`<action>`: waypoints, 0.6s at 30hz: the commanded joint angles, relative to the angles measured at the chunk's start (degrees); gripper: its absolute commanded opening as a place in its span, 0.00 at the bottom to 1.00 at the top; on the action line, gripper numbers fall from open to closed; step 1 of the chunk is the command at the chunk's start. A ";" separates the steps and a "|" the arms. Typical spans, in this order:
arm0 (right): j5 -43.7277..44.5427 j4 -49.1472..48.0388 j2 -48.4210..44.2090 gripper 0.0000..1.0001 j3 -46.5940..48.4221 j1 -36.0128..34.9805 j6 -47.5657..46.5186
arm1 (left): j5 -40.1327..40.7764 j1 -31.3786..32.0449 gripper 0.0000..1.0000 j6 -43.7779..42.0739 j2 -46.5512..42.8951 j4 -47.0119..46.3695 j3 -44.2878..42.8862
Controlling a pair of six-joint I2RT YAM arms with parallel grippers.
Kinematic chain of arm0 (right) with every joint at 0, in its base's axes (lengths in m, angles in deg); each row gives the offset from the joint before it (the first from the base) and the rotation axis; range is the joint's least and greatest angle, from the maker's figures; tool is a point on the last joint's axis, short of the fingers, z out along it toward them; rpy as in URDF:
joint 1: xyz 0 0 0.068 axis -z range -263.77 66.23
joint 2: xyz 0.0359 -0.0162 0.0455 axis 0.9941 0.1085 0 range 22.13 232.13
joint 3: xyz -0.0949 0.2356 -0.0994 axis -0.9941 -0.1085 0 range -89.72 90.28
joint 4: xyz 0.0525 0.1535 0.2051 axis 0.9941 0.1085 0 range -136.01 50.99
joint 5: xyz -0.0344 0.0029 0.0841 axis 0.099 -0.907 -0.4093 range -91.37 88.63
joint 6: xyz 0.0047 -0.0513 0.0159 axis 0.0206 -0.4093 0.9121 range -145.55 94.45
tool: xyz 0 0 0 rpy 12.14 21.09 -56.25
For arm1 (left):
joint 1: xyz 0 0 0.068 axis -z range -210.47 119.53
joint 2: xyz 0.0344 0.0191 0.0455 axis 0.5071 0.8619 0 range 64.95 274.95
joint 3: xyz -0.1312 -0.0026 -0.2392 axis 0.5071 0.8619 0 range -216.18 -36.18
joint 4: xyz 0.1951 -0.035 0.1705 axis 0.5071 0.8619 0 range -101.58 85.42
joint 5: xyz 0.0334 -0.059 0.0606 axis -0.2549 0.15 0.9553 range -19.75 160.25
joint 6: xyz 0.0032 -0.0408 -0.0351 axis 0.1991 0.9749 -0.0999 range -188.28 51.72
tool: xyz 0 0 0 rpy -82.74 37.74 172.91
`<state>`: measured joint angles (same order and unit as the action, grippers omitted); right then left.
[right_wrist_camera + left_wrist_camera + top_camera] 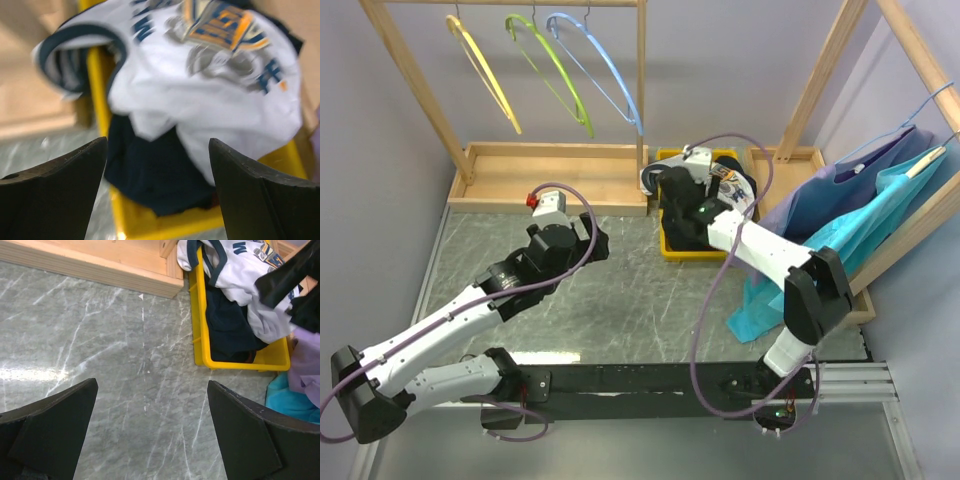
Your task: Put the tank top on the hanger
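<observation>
The tank top (732, 186) is white with navy trim and a printed front, bunched up in a yellow bin (676, 252) at the back of the table. It lies on a dark garment (155, 175). My right gripper (672, 190) hovers over the bin's left part, open, with the tank top (200, 95) just beyond its fingertips (157, 170) and nothing between them. My left gripper (598, 245) is open above the bare marble left of the bin, and its view shows the tank top (245, 270) at upper right. The yellow hanger (480, 70) hangs leftmost on the wooden rack.
A lime-green hanger (550, 75) and a light-blue hanger (600, 65) hang beside the yellow one. The rack's wooden base tray (555, 175) borders the bin on the left. Blue and teal garments (880, 200) drape from a second rack on the right, reaching the table.
</observation>
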<state>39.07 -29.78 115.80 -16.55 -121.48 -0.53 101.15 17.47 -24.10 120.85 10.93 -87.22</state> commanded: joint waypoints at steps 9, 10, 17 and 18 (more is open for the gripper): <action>-1.25 1.70 17.77 0.77 16.03 7.66 -1.63 | 1.71 0.13 0.99 0.38 -3.69 3.42 -1.51; -1.33 2.14 17.95 0.71 16.39 7.92 -1.46 | 1.80 0.13 0.99 0.46 -3.95 3.86 -1.60; -0.37 6.35 12.16 0.00 17.44 7.57 -1.20 | 3.12 0.13 1.00 0.82 -6.94 5.53 -2.04; -0.19 6.88 8.85 0.00 17.54 6.87 -1.37 | 3.03 0.13 0.99 0.90 -7.29 5.36 -2.21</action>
<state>36.78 -26.50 133.76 -2.61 -113.83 -2.02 102.70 17.47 -23.83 115.91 15.95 -87.25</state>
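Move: The tank top lies bunched over the yellow bin, its middle about 9 cm ahead of the open right hand, 6 cm to its right and 6 cm below. The bin's middle is some 2 cm ahead, 6 cm right and 10 cm down; the black cloth in it is about 2 cm back, 2 cm right and 11 cm below. From the left hand, the tank top is roughly 16 cm ahead, 25 cm right and 12 cm down. Forward first, easing a little right, then steeply down, the right hand travels about 7 cm out and 6 cm lower onto the white tank top beside its left armhole. The fingers tip slightly further down and, late in the descent, close from wide open to nearly shut, pinching a fold of the fabric. The empty left hand drifts some 2 cm left and slightly back. ##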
